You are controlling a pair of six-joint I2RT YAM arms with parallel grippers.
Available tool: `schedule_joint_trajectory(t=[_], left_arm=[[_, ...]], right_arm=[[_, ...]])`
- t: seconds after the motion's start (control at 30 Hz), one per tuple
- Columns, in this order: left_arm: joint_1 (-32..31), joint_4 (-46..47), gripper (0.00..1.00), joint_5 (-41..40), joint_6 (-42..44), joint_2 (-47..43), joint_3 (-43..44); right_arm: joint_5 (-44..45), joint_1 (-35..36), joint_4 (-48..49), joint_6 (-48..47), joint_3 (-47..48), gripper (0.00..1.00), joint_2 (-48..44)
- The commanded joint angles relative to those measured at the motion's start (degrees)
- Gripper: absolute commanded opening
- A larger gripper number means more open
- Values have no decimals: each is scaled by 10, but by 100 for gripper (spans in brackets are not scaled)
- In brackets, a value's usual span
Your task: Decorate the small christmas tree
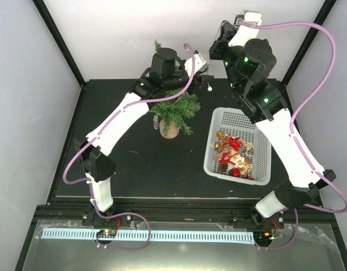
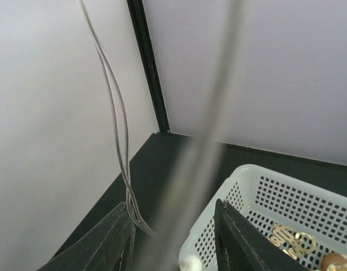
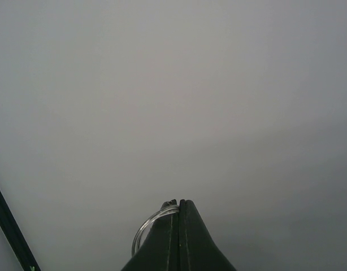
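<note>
The small christmas tree (image 1: 176, 110) stands in its brown pot (image 1: 169, 130) at the middle back of the black table, partly under my left arm. My left gripper (image 1: 203, 66) hovers just right of the tree, jaws apart (image 2: 172, 204). A thin clear thread (image 2: 114, 101) rises from beside its left finger, and a white bead (image 2: 190, 262) hangs below. My right gripper (image 1: 217, 42) is raised high at the back and faces the wall. It is shut (image 3: 178, 202) on a loop of clear thread (image 3: 141, 232).
A white perforated basket (image 1: 218, 164) sits right of the tree with several red and gold ornaments (image 1: 233, 155) inside. Its corner (image 2: 241, 175) lies under my left gripper. Black frame posts and pale walls close in the back and sides.
</note>
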Motion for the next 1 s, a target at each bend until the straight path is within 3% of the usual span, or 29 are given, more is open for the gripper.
schedule_joint_trajectory(t=[0.0, 0.33, 0.77, 0.97], left_arm=[[0, 14, 38, 27, -24, 25, 30], [-1, 22, 2, 45, -50, 45, 45], [-2, 4, 2, 87, -43, -7, 12], [-2, -79, 2, 146, -14, -62, 8]], right_arm=[[-2, 2, 7, 11, -3, 1, -18], [-3, 2, 5, 7, 2, 1, -20], [23, 2, 15, 0, -26, 3, -32], [59, 1, 30, 7, -63, 7, -52]])
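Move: The doubled light cord hangs from the right hand and crosses the left hand's part-open gap beside one fingertip; the stretch to grip is about 1 cm ahead, 2 cm right and 2 cm below the left hand. From that hand the tree's middle is some 12 cm left, 6 cm back and 12 cm lower, the basket about 13 cm right, 12 cm back and 36 cm lower. From the right hand that stretch lies some 20 cm below and 1 cm ahead. The left hand eases about 3 cm down and to the right, a little forward, onto the hanging light cord while its fingers shut from less than half open and pinch the two strands between their tips; it pauses there, then starts drawing back towards the base and up by about 4 cm with the cord held. High above, the right hand keeps its pinch on the cord almost in place, drifting about a centimetre right and down only at the end. ##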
